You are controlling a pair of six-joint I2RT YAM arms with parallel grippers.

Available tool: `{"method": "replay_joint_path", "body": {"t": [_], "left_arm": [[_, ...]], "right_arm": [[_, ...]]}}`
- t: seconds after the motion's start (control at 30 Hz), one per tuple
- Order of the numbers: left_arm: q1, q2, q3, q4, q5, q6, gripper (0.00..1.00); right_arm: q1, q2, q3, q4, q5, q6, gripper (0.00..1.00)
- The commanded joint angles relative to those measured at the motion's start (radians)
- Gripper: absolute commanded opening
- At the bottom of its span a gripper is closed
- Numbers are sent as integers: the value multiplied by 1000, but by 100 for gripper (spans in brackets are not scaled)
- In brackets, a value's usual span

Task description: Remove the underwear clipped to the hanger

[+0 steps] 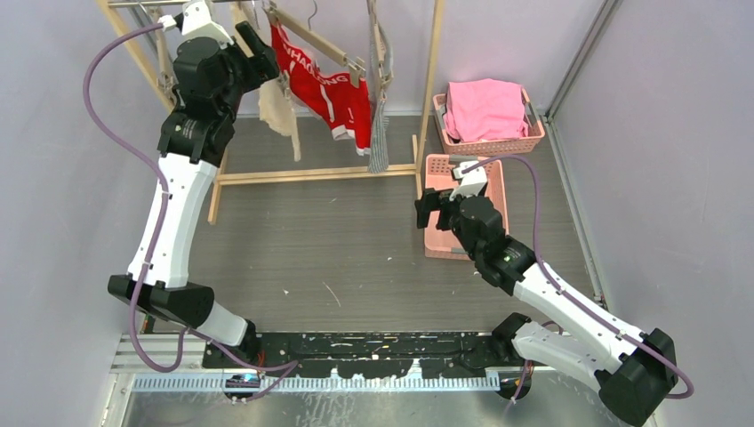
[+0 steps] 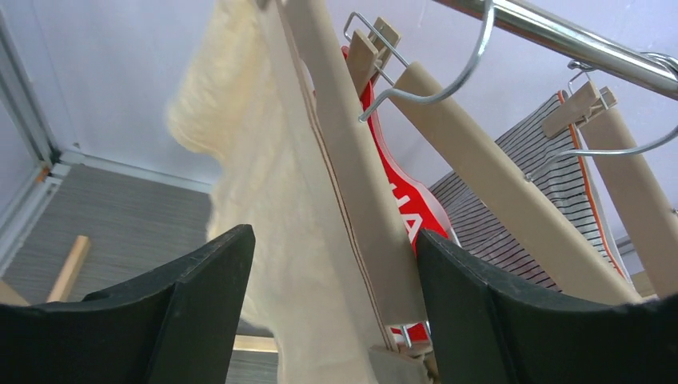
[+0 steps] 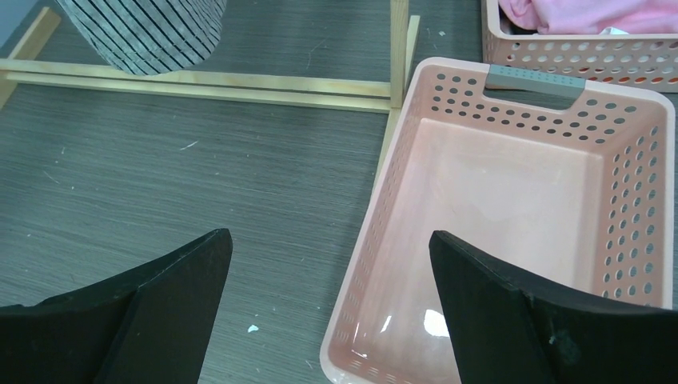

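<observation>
Three pieces of underwear hang from wooden clip hangers on a rack rail. The cream piece (image 1: 281,111) is at the left, the red one with white lettering (image 1: 324,93) in the middle, the grey-and-white striped one (image 1: 380,124) at the right. My left gripper (image 1: 258,49) is raised at the cream piece's hanger (image 2: 352,184). It is open, with the cream cloth (image 2: 280,240) and the hanger bar between the jaws. The red piece (image 2: 404,200) and striped piece (image 2: 528,184) hang behind. My right gripper (image 1: 427,212) is open and empty, low over the left rim of an empty pink basket (image 3: 384,264).
The wooden rack's base rail (image 1: 311,175) and right post (image 1: 433,62) stand ahead. A second pink basket (image 1: 533,140) with a pink cloth (image 1: 485,108) sits at the back right. The striped piece's lower edge (image 3: 144,32) shows in the right wrist view. Grey walls enclose both sides.
</observation>
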Motion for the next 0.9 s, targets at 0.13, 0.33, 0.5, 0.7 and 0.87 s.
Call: {"method": "replay_joint_path", "body": {"t": [0.13, 0.33, 0.5, 0.7, 0.87], "left_arm": [[5, -35, 35, 23, 1, 70, 52], [4, -17, 51, -3, 5, 96, 45], [4, -8, 60, -5, 17, 105, 34], [4, 21, 98, -30, 29, 120, 19], [3, 29, 108, -36, 35, 130, 1]], "right_arm": [[30, 6, 10, 62, -10, 19, 100], [40, -5, 7, 61, 5, 17, 100], [44, -1, 7, 60, 17, 15, 100], [49, -6, 1, 73, 17, 15, 100], [53, -8, -1, 81, 28, 18, 100]]}}
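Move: The near end of the hanger bar with the beige underwear is already between the left gripper's open fingers, about 2 cm right of their middle and about level in height. The beige underwear hangs some 8 cm ahead, in line sideways and 14 cm below. The red underwear is roughly 12 cm right, 5 cm ahead and 15 cm down. From the right gripper, that bar end lies about 33 cm left, 20 cm ahead and 25 cm higher. Hold the left gripper almost in place, fingers pointing forward, and close it from wide open until both fingers pinch the beige underwear's hanger bar on its near half. Roll the wrist about 5 degrees, left side up, as the fingers come together. Let the open right gripper ease about 1.5 cm left. ##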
